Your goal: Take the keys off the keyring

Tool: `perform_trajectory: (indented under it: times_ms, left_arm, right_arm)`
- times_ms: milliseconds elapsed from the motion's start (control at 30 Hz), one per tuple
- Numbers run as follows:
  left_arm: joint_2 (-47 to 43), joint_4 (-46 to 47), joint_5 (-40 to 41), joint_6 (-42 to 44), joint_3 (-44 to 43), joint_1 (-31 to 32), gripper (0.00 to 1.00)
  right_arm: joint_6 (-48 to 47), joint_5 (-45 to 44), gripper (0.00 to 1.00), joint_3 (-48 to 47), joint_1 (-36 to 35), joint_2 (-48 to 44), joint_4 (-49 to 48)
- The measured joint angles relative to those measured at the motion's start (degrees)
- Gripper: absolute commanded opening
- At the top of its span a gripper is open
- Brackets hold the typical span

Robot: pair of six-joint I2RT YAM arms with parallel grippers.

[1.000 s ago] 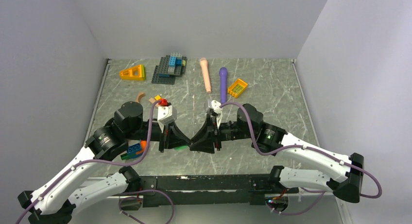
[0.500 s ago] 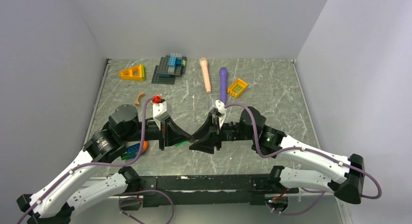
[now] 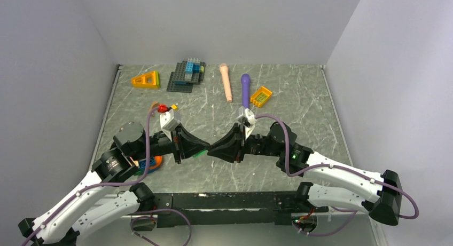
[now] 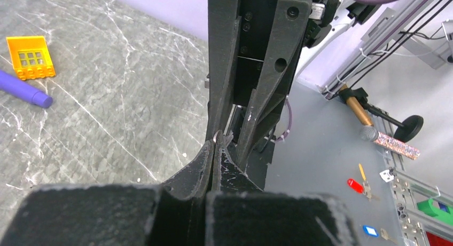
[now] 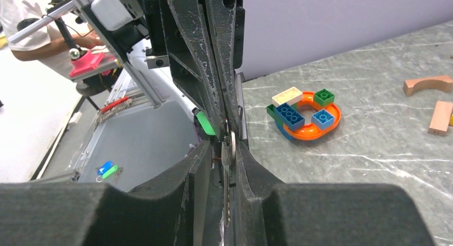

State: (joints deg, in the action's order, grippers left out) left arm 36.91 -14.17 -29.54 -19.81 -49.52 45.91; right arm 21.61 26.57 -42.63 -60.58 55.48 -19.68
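My two grippers meet tip to tip over the near middle of the table. My left gripper (image 3: 205,146) (image 4: 215,147) is shut on a thin metal keyring (image 4: 217,135) that pokes out just past its fingertips. My right gripper (image 3: 213,150) (image 5: 228,144) is closing on a flat metal key (image 5: 228,156), seen edge on between its fingers. A green key tag (image 5: 205,123) hangs beside the junction; it also shows in the top view (image 3: 198,153). Each wrist view shows the other gripper's fingers straight ahead.
An orange ring with Duplo bricks (image 3: 149,163) (image 5: 307,113) lies near my left arm. Wooden blocks (image 5: 427,85) lie beyond it. At the back stand a yellow wedge (image 3: 146,79), a grey baseplate with bricks (image 3: 186,75), a peach cylinder (image 3: 226,81), a purple cylinder (image 3: 245,91) and a yellow brick (image 3: 261,96).
Both wrists have turned a little. The fingertips stay together at the middle, a little further from the near edge.
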Motion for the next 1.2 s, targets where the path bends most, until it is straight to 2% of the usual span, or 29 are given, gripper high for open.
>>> perform_trajectory:
  times_ms: [333,500,667,767,833,933,967,1100,1200]
  left_arm:
    - [-0.7,4.39,0.98,-2.58,1.7,0.04,0.0]
    - [-0.79,5.92,0.96,-3.52,2.14,0.04,0.0]
    - [-1.31,7.1,0.9,-3.65,2.67,0.04,0.0]
    - [-1.79,7.67,0.63,-3.54,2.97,0.04,0.01]
    - [-1.99,7.63,0.24,-3.41,2.99,0.04,0.09]
    - [-2.05,7.41,-0.11,-3.08,2.99,0.04,0.33]
    - [-2.05,7.17,0.0,-2.93,2.97,0.02,0.39]
    - [-2.14,4.85,-0.55,-2.14,2.54,0.09,0.48]
    - [-1.81,2.05,-0.52,-1.46,0.98,0.09,0.52]
  right_arm:
    - [0.35,-2.54,0.24,1.55,0.0,-0.87,-4.37]
    - [0.5,-3.02,0.15,1.57,0.0,-0.85,-4.92]
    - [1.16,-3.17,0.0,2.05,0.0,-0.85,-6.54]
    - [1.57,-3.1,0.0,2.1,-0.02,-0.85,-6.93]
    - [1.6,-3.06,0.0,2.08,-0.2,-0.85,-6.99]
    - [1.55,-2.71,0.0,2.1,-0.26,-0.83,-6.97]
    - [1.51,-2.38,0.0,2.08,-0.26,-0.83,-6.97]
    - [0.96,-2.29,0.0,2.1,-0.26,-0.7,-7.19]
    - [0.87,-2.27,0.0,2.1,-0.26,-0.7,-7.34]
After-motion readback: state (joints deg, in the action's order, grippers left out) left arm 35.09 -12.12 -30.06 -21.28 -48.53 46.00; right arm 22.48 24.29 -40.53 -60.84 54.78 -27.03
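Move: The keyring is at the meeting fingertips, still pinched by the shut left fingers about 1 cm to the right of the left hand point; from the right hand it lies some 1 cm to the left, level, between its partly open fingers. Its green tag sticks out behind the left fingers, about 2 cm back of the left hand point, 1 cm left and 1 cm lower. The orange brick toy lies on the table, roughly 25 cm left of the right hand, 12 cm ahead and 27 cm below. The keyring passes from left to right hand: both hands lift it together about 1.5 cm, each tilting its fingertips up some 5 degrees, while the right fingers close the rest of the way and pinch its metal. Only then do the left fingers let go, opening to about half around the green tag as that hand sinks a little. ##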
